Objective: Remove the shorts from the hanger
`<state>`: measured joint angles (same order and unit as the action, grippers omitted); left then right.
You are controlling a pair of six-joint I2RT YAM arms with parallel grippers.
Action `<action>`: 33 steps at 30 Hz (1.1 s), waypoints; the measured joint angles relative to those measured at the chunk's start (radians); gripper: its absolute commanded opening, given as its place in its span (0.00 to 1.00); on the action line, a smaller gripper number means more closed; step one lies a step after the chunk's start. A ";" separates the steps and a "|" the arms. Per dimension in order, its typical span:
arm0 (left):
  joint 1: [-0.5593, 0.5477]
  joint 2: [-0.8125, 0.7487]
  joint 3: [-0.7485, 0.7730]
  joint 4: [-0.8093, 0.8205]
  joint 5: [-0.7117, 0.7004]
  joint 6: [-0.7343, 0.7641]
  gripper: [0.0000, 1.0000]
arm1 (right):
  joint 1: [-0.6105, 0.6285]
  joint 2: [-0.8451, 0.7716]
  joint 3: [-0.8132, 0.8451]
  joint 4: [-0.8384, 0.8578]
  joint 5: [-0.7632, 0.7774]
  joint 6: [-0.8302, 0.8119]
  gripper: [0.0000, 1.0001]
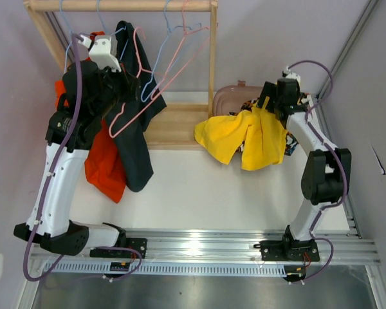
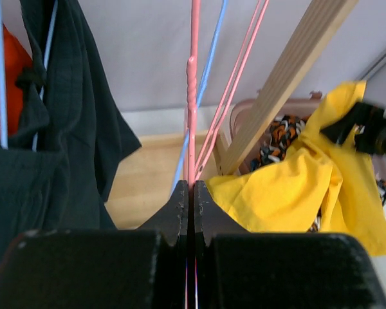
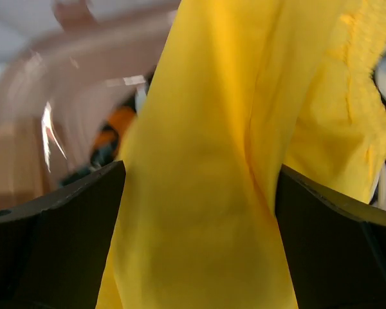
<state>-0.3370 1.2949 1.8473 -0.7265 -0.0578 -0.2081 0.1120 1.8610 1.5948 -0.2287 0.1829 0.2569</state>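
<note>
My left gripper is shut on the thin wire of a pink hanger under the wooden rack. Black shorts and orange-red shorts hang just left of it, by blue hanger wires. My right gripper has its jaws wide apart, and yellow shorts hang between them over a pink basin. Patterned shorts lie in the basin.
The rack's wooden base board and right post stand between the arms. Empty blue and pink hangers hang on the top rail. A metal rail runs along the near edge.
</note>
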 measured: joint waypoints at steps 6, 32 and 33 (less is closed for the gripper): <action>0.000 0.073 0.171 -0.001 -0.035 0.021 0.00 | 0.011 -0.277 -0.379 0.080 -0.011 0.064 0.99; 0.046 0.446 0.423 0.113 0.005 -0.011 0.09 | 0.029 -0.916 -0.817 0.061 -0.060 0.152 1.00; 0.046 0.431 0.397 0.113 0.013 -0.012 0.26 | 0.029 -0.916 -0.820 0.061 -0.061 0.153 0.99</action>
<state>-0.2909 1.7264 2.2448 -0.6140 -0.0444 -0.2203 0.1410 0.9451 0.7750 -0.1680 0.1223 0.4099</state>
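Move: The left hand holds the empty pink hanger by its neck; the rail where it belongs runs about 20 cm ahead, 2 cm right and 9 cm above. The dark shorts hang roughly 14 cm ahead, 9 cm left and 12 cm below, the empty hangers 18 cm ahead and 13 cm right, about level. From the right hand those dark shorts are some 55 cm left, 5 cm back and 12 cm higher, and the yellow shorts 7 cm back, 6 cm left and 8 cm below. Up about 8 cm, then forward some 13 cm while sinking most of that height again, the left hand carries the pink hanger's hook over the rail, tipping up about 10 degrees on the way and easing back a centimetre at the end, hanger still pinched. The right hand, already open, backs about 20 cm off the yellow shorts towards its base, dipping briefly, then rising a little. ##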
